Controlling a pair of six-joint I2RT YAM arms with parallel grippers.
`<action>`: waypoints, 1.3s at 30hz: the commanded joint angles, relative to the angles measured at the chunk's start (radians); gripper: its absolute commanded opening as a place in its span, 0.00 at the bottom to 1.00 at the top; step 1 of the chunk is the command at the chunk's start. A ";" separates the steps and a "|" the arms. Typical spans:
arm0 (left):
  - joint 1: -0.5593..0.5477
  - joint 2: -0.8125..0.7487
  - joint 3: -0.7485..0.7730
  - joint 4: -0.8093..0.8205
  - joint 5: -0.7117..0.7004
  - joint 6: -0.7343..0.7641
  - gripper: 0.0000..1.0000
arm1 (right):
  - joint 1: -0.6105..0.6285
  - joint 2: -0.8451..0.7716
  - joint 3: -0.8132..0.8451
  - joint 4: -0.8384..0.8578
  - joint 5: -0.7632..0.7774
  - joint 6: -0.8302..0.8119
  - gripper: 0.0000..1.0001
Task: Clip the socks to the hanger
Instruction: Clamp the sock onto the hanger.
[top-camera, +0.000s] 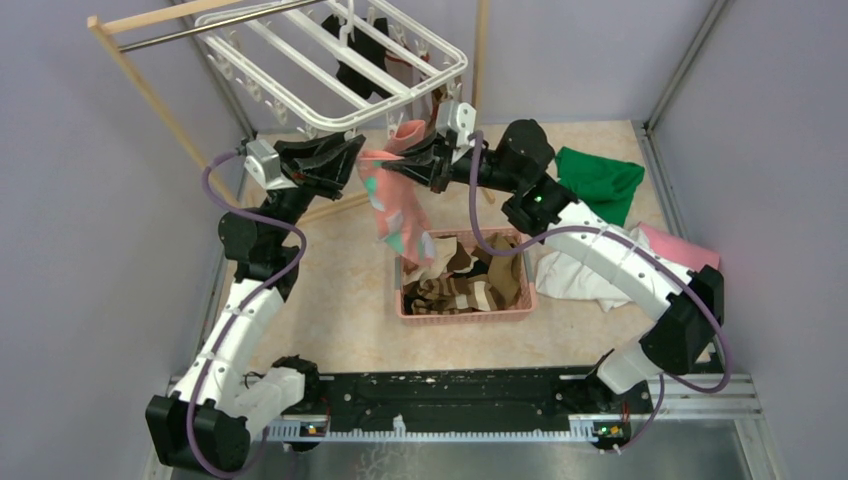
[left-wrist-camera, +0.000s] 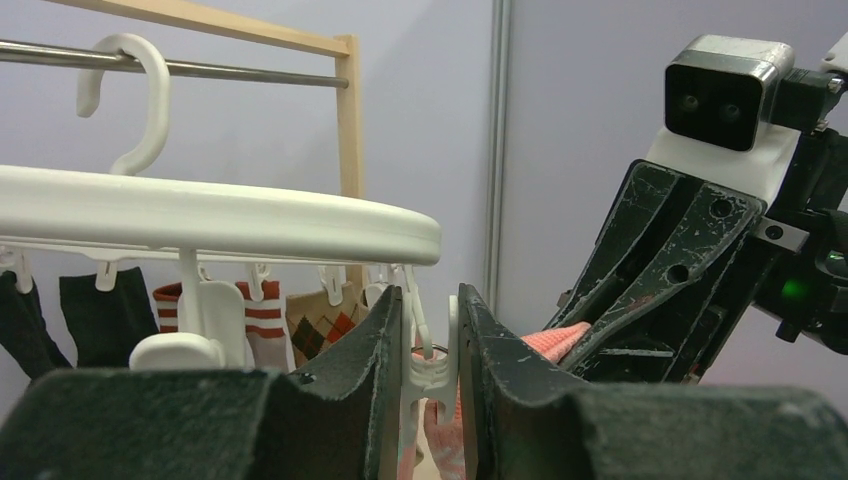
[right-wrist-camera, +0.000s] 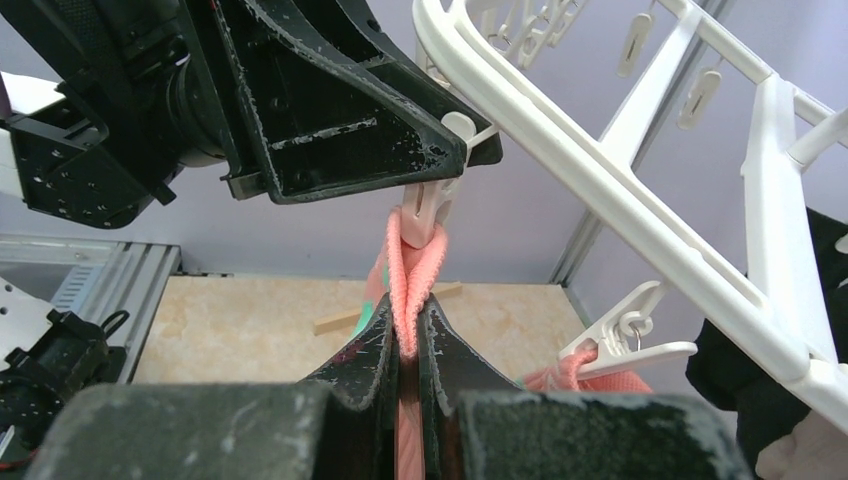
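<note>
The white hanger (top-camera: 330, 60) hangs from the rod at the back. My left gripper (left-wrist-camera: 432, 320) is shut on one of its white clips (left-wrist-camera: 437, 350) at the near edge, pressing the clip's upper arms together. My right gripper (right-wrist-camera: 408, 325) is shut on the cuff of a pink-teal sock (right-wrist-camera: 415, 275), whose top edge reaches between that clip's (right-wrist-camera: 430, 205) lower jaws. The sock (top-camera: 395, 205) dangles below both grippers. Black (left-wrist-camera: 100, 315), striped (left-wrist-camera: 260, 320) and argyle socks (left-wrist-camera: 320, 325) hang clipped further back. A second pink sock (right-wrist-camera: 600, 380) hangs from a neighbouring clip.
A pink basket (top-camera: 465, 312) under the hanger holds several brown and striped socks (top-camera: 470, 280). Green (top-camera: 600, 180), white (top-camera: 575, 275) and pink cloths (top-camera: 680, 250) lie at the right. The wooden rack (top-camera: 150, 95) with its metal rod stands at the back left.
</note>
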 joint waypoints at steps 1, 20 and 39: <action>0.003 0.009 0.034 0.022 -0.005 -0.045 0.10 | 0.011 0.004 0.071 0.046 0.014 -0.029 0.00; 0.003 0.011 0.028 0.011 -0.027 -0.069 0.12 | 0.024 0.029 0.131 0.055 0.053 -0.049 0.00; 0.004 -0.050 0.033 -0.057 -0.108 -0.090 0.75 | 0.024 0.013 0.066 0.012 0.058 -0.067 0.00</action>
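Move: My left hand is squeezing a clip open under the hanger's near edge. The sock cuff for it is pinched in my right fingers, about 3 cm to the right, 1 cm back and 4 cm below the left hand. From my right hand the clip's jaws sit roughly 4 cm left, 2 cm ahead and 2 cm up. The hanger's near corner is some 5 cm ahead, 6 left and 8 up; the pink sock already hung is about 7 ahead and 4 right. With my right hand I lift the pinched cuff about 2 cm up into the clip's jaws, easing it roughly 1 cm forward and slightly left, then keep my pinch there. My left hand stays almost in place, tilting slightly, until the cuff is up; then it spreads its fingers wide and lets the clip's levers go. ##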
